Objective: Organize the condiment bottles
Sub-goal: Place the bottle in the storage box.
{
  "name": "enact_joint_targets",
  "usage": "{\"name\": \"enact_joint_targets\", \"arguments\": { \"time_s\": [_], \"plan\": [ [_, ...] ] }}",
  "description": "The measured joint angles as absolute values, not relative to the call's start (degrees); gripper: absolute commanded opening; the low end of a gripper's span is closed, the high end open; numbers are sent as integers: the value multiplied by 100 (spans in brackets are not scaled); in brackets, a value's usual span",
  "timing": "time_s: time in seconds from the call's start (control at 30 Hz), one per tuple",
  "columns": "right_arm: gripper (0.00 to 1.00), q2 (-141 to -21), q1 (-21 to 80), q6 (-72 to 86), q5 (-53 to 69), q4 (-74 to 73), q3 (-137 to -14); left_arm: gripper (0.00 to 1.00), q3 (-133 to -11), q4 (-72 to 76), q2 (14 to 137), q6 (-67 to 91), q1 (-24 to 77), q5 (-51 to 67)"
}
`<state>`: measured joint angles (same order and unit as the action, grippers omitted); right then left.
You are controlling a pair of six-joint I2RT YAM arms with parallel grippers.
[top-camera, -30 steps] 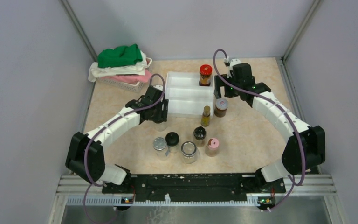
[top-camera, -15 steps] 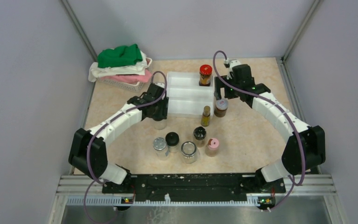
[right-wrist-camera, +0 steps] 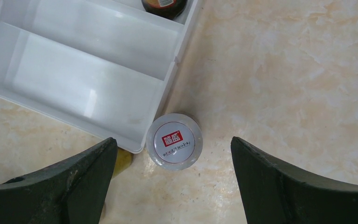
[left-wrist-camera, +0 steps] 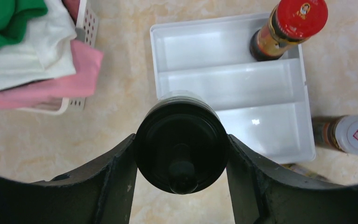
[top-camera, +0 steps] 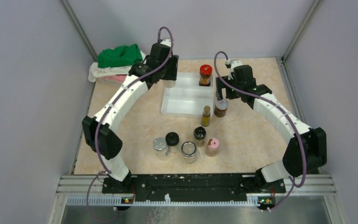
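Observation:
My left gripper (left-wrist-camera: 182,141) is shut on a black-capped jar (left-wrist-camera: 182,151) and holds it above the left edge of the white stepped tray (left-wrist-camera: 233,84); in the top view the gripper (top-camera: 168,78) is at the tray's back left. A red-capped jar (top-camera: 205,74) stands in the tray's back right corner (left-wrist-camera: 289,28). My right gripper (right-wrist-camera: 173,142) is open above a white-red capped jar (right-wrist-camera: 175,140) that stands at the tray's front right corner (top-camera: 221,106). A slim amber bottle (top-camera: 205,115) stands beside it.
Several more jars stand in a row near the front: silver-capped (top-camera: 160,144), black-capped (top-camera: 172,139), large silver-capped (top-camera: 189,151), black-capped (top-camera: 199,133), pink-capped (top-camera: 212,146). A basket of folded cloths (top-camera: 119,63) sits at the back left, close to the left arm.
My left arm has lifted the black-capped jar from the table at the tray's front left and carried it back to the tray's back left. The right gripper has barely moved.

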<state>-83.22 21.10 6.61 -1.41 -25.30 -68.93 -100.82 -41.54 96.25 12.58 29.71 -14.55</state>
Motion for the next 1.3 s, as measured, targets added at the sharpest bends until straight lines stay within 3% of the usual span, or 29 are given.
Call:
{"name": "enact_joint_targets", "arguments": {
  "time_s": [0.37, 0.83, 1.3],
  "plan": [
    [90, -8276, 1824, 674, -16, -2357, -6558, 0, -10906, -3815, 11865, 836, 2880, -1391],
    [90, -8374, 1732, 770, 244, -1999, -6324, 0, -11587, -3546, 12053, 650, 2685, -1221],
    [90, -8536, 1710, 773, 287, -1900, -6257, 0, -11461, -2681, 12532, 434, 2550, -969]
  ]
}}
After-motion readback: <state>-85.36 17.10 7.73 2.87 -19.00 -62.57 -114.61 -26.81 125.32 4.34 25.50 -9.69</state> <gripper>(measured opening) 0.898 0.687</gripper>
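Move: The left hand already grips the black-lidded bottle; the box's far compartment, at its left end, lies about 14 cm ahead, 3 right and 23 below. The red-capped bottle is level with that spot, some 13 cm to its right; the towel basket is 22 cm left and 13 ahead of the hand. The open right hand has the white-lidded bottle about 2 cm ahead, 2 left and 11 below, the gold-capped bottle 4 back and 9 left. Left carries its bottle about 13 cm forward and down towards the far compartment; right sinks towards white-lidded bottle. ##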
